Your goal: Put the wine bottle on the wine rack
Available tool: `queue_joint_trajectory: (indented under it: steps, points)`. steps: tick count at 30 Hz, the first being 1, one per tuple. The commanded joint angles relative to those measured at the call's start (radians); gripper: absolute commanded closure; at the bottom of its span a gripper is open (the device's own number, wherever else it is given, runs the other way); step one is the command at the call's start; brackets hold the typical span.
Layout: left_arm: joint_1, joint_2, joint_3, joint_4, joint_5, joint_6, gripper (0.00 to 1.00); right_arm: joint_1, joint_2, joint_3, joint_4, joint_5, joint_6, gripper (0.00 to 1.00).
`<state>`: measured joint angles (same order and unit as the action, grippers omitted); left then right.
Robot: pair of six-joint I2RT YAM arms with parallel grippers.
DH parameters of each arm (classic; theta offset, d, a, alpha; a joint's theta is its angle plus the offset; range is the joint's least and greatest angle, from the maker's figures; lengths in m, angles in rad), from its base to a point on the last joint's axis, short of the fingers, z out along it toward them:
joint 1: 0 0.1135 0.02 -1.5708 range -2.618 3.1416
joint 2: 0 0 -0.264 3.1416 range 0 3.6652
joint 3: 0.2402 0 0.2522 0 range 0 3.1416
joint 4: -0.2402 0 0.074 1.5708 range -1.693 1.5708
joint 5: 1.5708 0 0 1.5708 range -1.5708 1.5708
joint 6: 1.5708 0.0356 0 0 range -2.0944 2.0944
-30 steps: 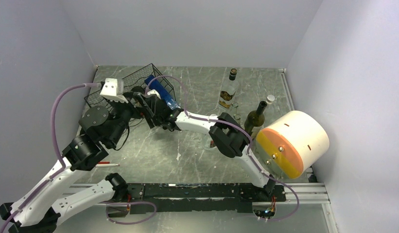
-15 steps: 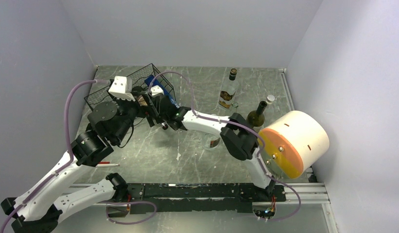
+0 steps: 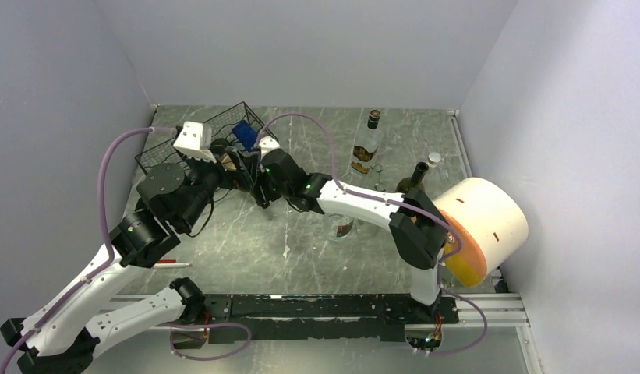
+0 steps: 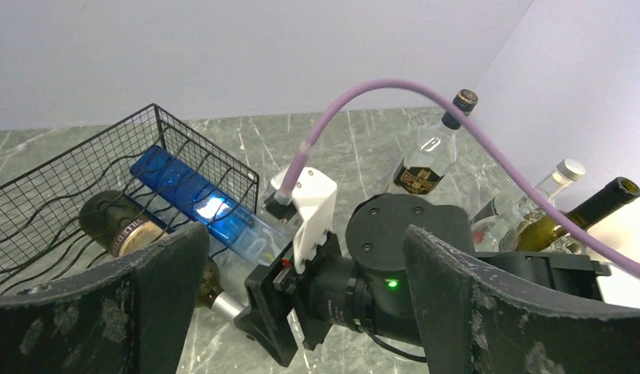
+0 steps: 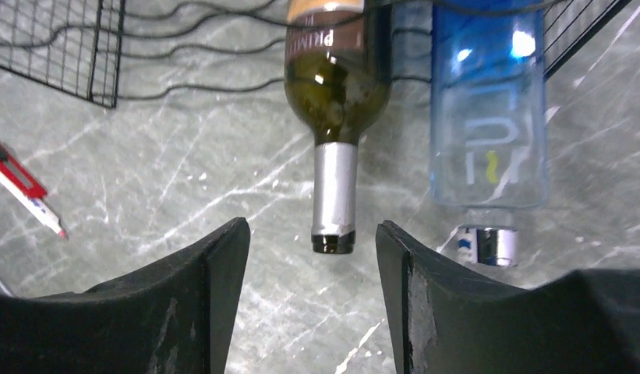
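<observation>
A dark green wine bottle (image 5: 337,86) with a silver foil neck lies on its side in the black wire wine rack (image 5: 59,47), neck pointing out at me. My right gripper (image 5: 311,227) is open, its fingertips either side of the bottle's mouth without touching it. The left wrist view shows the same wine bottle (image 4: 118,226) in the wine rack (image 4: 51,187), beside a blue bottle (image 4: 184,195). My left gripper (image 4: 301,234) is wide open and holds nothing, with the right arm's wrist in front of it. From above, both grippers, left (image 3: 220,161) and right (image 3: 250,173), crowd the wine rack (image 3: 168,156).
A blue bottle (image 5: 488,117) lies right of the wine bottle. A red pen (image 5: 24,187) lies on the table at left. At the back right stand a clear bottle (image 3: 366,144), a green bottle (image 3: 412,183) and a white-capped bottle (image 3: 433,158). A white and orange cylinder (image 3: 476,226) fills the right.
The right arm has risen, and its wrist now covers much of the blue bottle. The left arm moved slightly, then held still.
</observation>
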<state>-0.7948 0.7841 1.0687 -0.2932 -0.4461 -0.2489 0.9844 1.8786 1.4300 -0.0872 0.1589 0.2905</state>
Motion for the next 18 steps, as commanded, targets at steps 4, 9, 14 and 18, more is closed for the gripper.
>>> queue_joint_trajectory:
  steps: [4, 9, 14, 18]
  points:
    - [-0.005, 0.016, 0.029, 0.024, 0.041, 0.023, 0.02, 0.000, 0.069, -0.009, -0.094, -0.080, 0.010, 0.43]
    - [-0.004, 0.033, 0.031, 0.025, 0.034, 0.029, 0.02, -0.001, 0.103, 0.007, -0.100, -0.065, 0.005, 0.59]
    - [-0.005, 0.037, 0.019, 0.031, 0.023, 0.033, 0.02, -0.001, 0.165, 0.046, -0.128, -0.075, -0.006, 0.76]
    - [-0.005, 0.040, 0.020, 0.032, 0.018, 0.040, 0.02, -0.002, 0.188, 0.056, -0.118, -0.071, -0.008, 0.79]
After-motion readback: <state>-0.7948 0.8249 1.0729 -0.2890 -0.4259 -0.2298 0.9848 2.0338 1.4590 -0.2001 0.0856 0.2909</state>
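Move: The mouth of the wine bottle, which already lies on the rack, is almost straight below the right hand, some 11 cm down; the bottle's middle is about 9 cm ahead and 8 cm to the left, 9 cm down. The blue bottle beside it lies roughly 14 cm ahead and 3 cm left, and the wine rack's middle 15 cm ahead and 19 cm left. From the left hand the mouth is about 6 cm ahead, 4 cm right and far below. Lower the empty right gripper about 9 cm, easing back only some 2 cm, to come down close to the wine bottle's mouth. Tip the fingers roughly 10 degrees further down as it sinks, and close them most of the way so that the two tips form a narrow blunt end just short of the mouth. ##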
